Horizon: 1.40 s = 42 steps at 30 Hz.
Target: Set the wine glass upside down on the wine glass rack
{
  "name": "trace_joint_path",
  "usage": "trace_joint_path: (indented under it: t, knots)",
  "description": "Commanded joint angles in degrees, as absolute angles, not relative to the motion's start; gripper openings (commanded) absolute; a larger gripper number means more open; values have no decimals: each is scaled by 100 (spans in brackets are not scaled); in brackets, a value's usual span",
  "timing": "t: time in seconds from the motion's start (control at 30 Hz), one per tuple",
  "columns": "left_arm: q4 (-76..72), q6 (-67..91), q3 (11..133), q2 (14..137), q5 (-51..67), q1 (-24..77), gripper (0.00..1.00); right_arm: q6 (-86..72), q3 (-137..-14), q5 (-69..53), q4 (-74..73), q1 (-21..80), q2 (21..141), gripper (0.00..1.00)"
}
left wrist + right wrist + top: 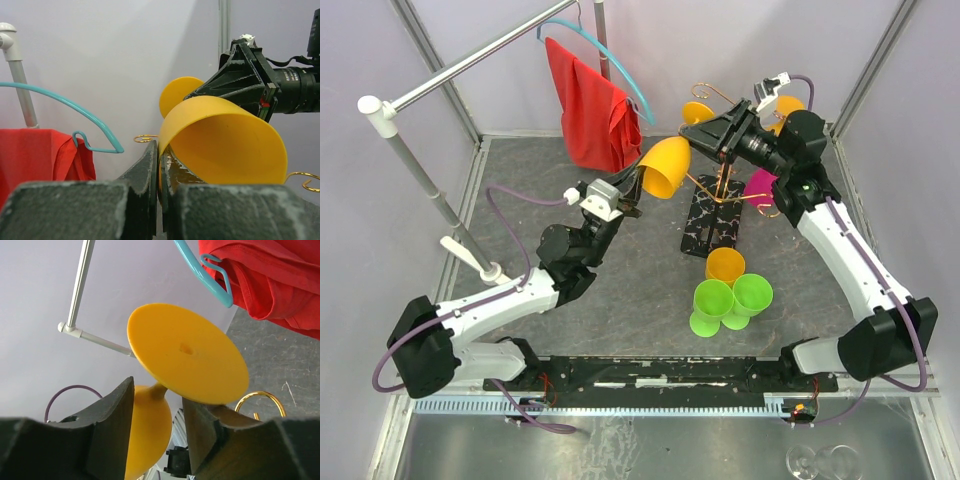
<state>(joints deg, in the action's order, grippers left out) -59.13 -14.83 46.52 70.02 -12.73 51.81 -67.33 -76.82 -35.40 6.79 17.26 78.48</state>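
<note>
A yellow wine glass [663,166] hangs tilted in the air beside the gold wine glass rack [720,188], which stands on a black marbled base. My left gripper [632,186] is shut on the bowl's rim, one finger inside and one outside [161,160]. My right gripper [695,135] reaches in from the right with its fingers on either side of the thin stem, just under the round foot [187,352]. It is open [157,390], with gaps showing beside the stem. A gold scroll arm [260,402] curls just beyond the foot.
A blue hanger with red cloth [590,105] hangs from the rail at the back left. A magenta glass [760,185] and another yellow one [788,105] hang on the rack. Green cups [730,300] and an orange cup [725,265] stand in front of the base. A white pole [420,170] slants at left.
</note>
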Motion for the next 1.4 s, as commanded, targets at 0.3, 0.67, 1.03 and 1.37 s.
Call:
trace_joint_path:
  t: [0.3,0.67,1.03,1.37]
  knots:
    - [-6569,-1201,4699,7109,-851,5272,13,-6221,-8079,-3424,705,1811,7727,6]
    - [-5526,-1260,4108,6401,-958,5274,69,-3601,-9321,-2655,-1540,1678,7954,1]
    - [-4607,-1259,3535,5327,-1218,5273,75,-2320,-9279,-2745,-1884,256,7648,1]
    - [-3551,-1028,3490,4904,-1625,5273,77,-1792,-9215,-2584,-2152,-2,7332,1]
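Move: The orange wine glass's middle lies about 3 cm back, 3 cm left and 3 cm below the right hand, whose open fingers straddle its stem; from the left hand, pinching its rim, it lies 3 cm ahead, 6 cm right and 5 cm above. From the right hand the rack's middle stands some 7 cm ahead, 10 cm right and 20 cm below, and the hanging pink glass 4 cm ahead, 18 cm right and 20 cm below. Right pinches the stem, left lets go and withdraws, then right carries the glass about 15 cm right, tilting it. ##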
